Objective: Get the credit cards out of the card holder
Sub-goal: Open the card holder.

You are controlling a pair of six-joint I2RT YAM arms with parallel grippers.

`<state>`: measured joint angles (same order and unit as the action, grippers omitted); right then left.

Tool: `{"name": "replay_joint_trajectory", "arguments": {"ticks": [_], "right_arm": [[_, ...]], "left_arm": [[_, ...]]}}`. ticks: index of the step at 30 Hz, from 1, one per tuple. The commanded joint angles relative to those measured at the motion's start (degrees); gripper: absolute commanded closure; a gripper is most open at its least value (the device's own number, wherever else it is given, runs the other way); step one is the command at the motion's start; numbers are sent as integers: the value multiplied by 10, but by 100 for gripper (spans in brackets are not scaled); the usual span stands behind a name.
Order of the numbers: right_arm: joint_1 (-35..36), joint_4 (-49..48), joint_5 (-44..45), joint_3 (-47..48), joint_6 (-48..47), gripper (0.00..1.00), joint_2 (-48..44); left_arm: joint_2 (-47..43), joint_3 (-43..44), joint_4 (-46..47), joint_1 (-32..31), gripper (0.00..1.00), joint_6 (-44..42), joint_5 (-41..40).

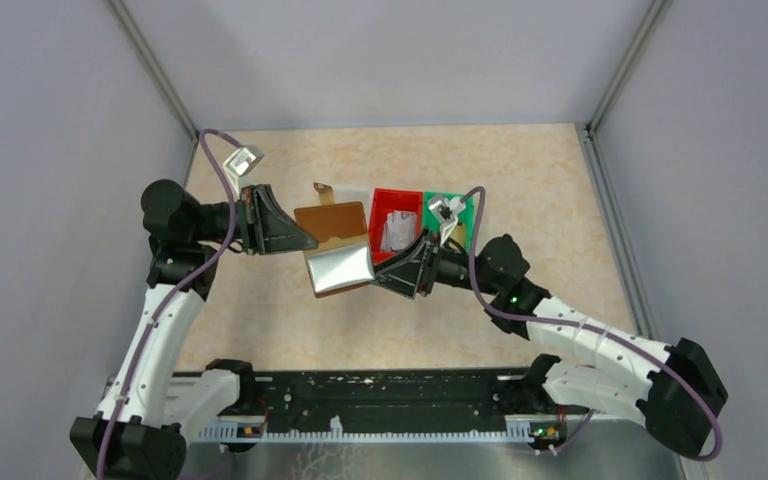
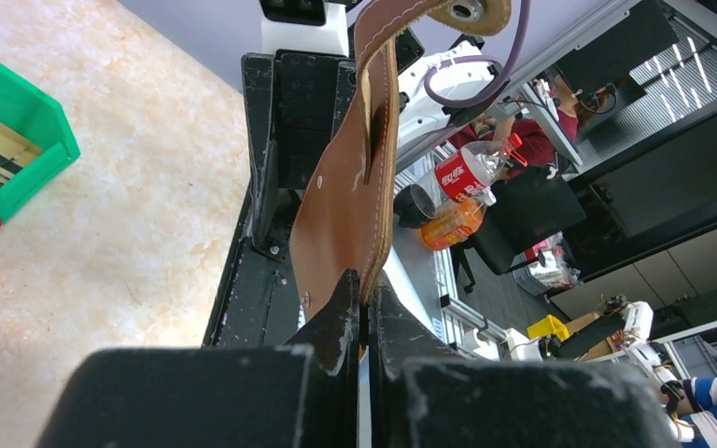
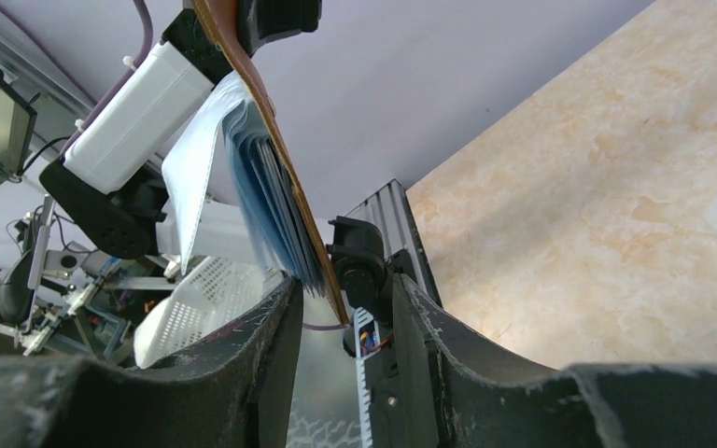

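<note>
The brown card holder [image 1: 332,218] hangs open in the air between the two arms. My left gripper [image 1: 308,242] is shut on its brown leather edge [image 2: 350,187], fingertips pinched together [image 2: 366,291]. A silvery sleeve panel [image 1: 342,268] hangs below the cover. In the right wrist view the bluish clear sleeves [image 3: 275,210] and the brown cover [image 3: 260,103] reach down between the fingers of my right gripper [image 3: 341,297]. Its jaws stand apart around that lower edge, with a gap on the right side. I cannot make out any credit cards inside the sleeves.
A red bin [image 1: 372,232] with pale flat pieces in it and a green bin [image 1: 470,213] stand side by side just behind my right gripper [image 1: 385,272]. The green bin [image 2: 19,140] also shows at the left of the left wrist view. Grey walls close in the table.
</note>
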<state>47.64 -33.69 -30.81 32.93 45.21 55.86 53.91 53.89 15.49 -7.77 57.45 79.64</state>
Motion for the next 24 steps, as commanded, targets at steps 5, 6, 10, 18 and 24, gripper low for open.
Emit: {"name": "replay_joint_trajectory", "arguments": {"ticks": [5, 6, 10, 18, 24], "right_arm": [[6, -58, 23, 49, 9, 60, 19], [6, -58, 26, 50, 9, 60, 21], [7, -66, 31, 60, 5, 61, 29], [26, -67, 35, 111, -16, 61, 67], [38, -103, 20, 134, -2, 53, 88]], "left_arm": [[-11, 8, 22, -2, 100, 7, 2], [-10, 10, 23, -2, 100, 7, 2], [-9, 15, 24, -2, 100, 14, 3], [-6, 12, 38, -2, 100, 35, 7], [-6, 6, 37, -2, 100, 32, 14]]}}
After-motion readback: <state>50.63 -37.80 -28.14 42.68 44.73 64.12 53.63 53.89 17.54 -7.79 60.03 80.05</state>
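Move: About 6 cm left of the right hand point, roughly 1 cm ahead and 2 cm above, is the middle of the holder's clear card sleeves; the brown cover flap is some 8 cm left, 4 cm ahead and 6 cm above. Far below, by around 27 cm, the red box stands some 18 cm ahead and 4 cm right. From the left hand, pinching the holder's left edge, the sleeves lie about 5 cm right, 3 cm back and 5 cm below. Rising about 5 cm beside the holder's steep lower panel, the right hand drifts forward a little, then works some 3 cm left, so its half-open fingers straddle the right edge more deeply. One finger comes against the loose sleeves on the robot-facing side; the hand tips slightly finger-up without closing. The left hand stays put and keeps its pinch. ##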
